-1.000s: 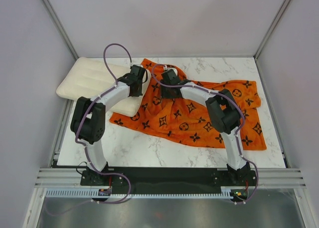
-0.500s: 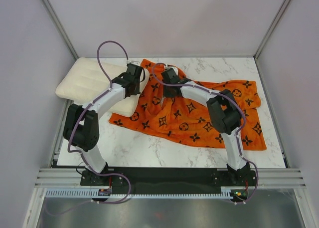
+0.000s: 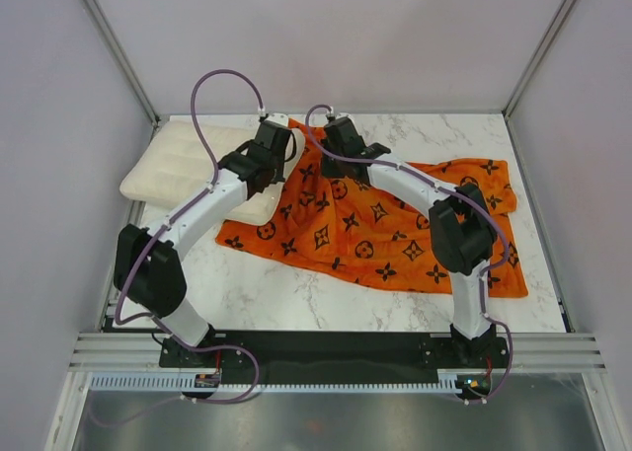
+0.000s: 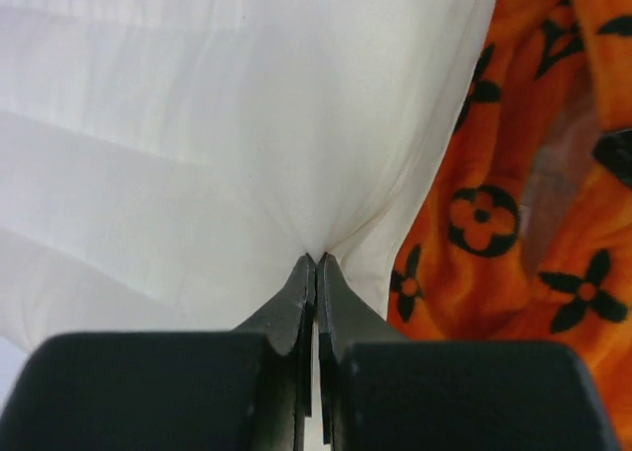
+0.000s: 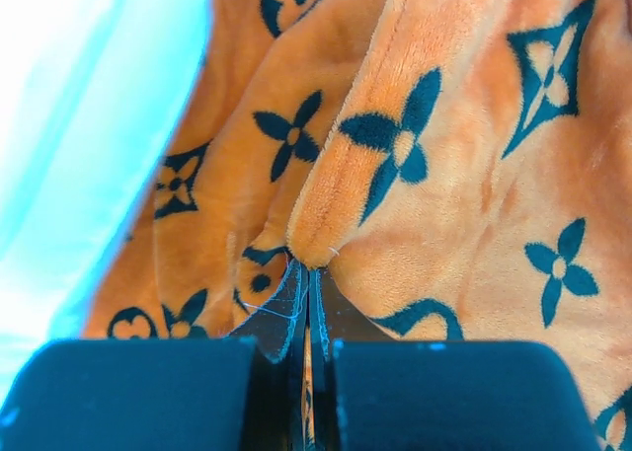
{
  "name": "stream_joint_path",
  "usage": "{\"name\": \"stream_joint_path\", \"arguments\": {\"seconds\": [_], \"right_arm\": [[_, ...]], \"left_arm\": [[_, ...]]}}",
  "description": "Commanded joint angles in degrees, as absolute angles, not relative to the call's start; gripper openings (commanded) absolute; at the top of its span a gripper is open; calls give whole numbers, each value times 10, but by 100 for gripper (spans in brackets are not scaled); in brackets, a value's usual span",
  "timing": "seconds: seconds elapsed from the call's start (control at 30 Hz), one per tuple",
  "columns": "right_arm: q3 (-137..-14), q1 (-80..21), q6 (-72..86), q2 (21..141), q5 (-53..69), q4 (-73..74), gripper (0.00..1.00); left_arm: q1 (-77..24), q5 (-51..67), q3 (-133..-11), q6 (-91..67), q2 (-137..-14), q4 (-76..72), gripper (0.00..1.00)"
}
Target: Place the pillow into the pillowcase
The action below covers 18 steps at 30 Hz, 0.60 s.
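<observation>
The cream-white ridged pillow (image 3: 188,167) lies at the back left of the table, its right end at the orange pillowcase (image 3: 395,224) printed with black motifs. My left gripper (image 3: 279,140) is shut on a pinch of the pillow's fabric (image 4: 247,155) at its right edge (image 4: 316,259). Beside it, my right gripper (image 3: 336,135) is shut on a fold of the pillowcase (image 5: 415,175) at its back left corner, lifting that edge (image 5: 311,268). The pillowcase (image 4: 533,204) also shows to the right of the pillow in the left wrist view.
A white marble tabletop (image 3: 296,293) carries everything, with pale walls on three sides and a metal rail (image 3: 336,347) at the near edge. The pillow overhangs the table's left edge (image 3: 133,209).
My right gripper shut on the pillowcase edge and raised it toward the back. The left arm moved up, lifting the pillow's end.
</observation>
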<state>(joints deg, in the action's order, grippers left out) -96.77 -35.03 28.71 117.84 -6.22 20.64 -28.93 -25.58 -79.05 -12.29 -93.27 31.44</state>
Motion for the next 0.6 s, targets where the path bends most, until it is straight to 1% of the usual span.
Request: {"name": "stream_joint_path", "arguments": {"seconds": [0.0,0.13,0.23,0.3,0.4,0.57], "right_arm": [[-987,-351,291,1135,-44,201,0],[-979,-346,293,1116,-37,201,0],[-968,-338,298,1100,-38,201,0],[-958,-335,299,1088,-36,200,0],[-947,-328,299,1077,-25,200,0],[-940,-317,290,1066,-1,201,0]], "left_arm": [[-316,-251,-851,-101,-890,274,2],[-324,-203,-875,-105,-896,269,2],[-326,-182,-869,-115,-909,263,2],[-326,-163,-850,-119,-925,248,2],[-326,-117,-810,-113,-949,179,2],[-326,-97,-791,-96,-997,139,2]]}}
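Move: The left hand pinches the pillow's leading edge; the open mouth of the pillowcase lies about 9 cm to its right, 3 cm ahead and some 7 cm below. The right gripper stands about 9 cm to the left hand's right, 5 cm farther out and 5 cm lower. From the right hand, which holds the case's upper lip, the pillow's pinched edge is about 9 cm left, 5 cm back and 5 cm above, with the case mouth just left, some 2 cm back and 3 cm below. Rightward, about 8 cm, the left hand carries the pillow's pinched edge towards the case mouth, arching up some 4 cm and then dipping to just below its starting height, while the wrist swings about 15 degrees clockwise. The right hand keeps its pinch on the case's lip and lifts it about 6 cm, drifting a little right; both grippers stay shut. ##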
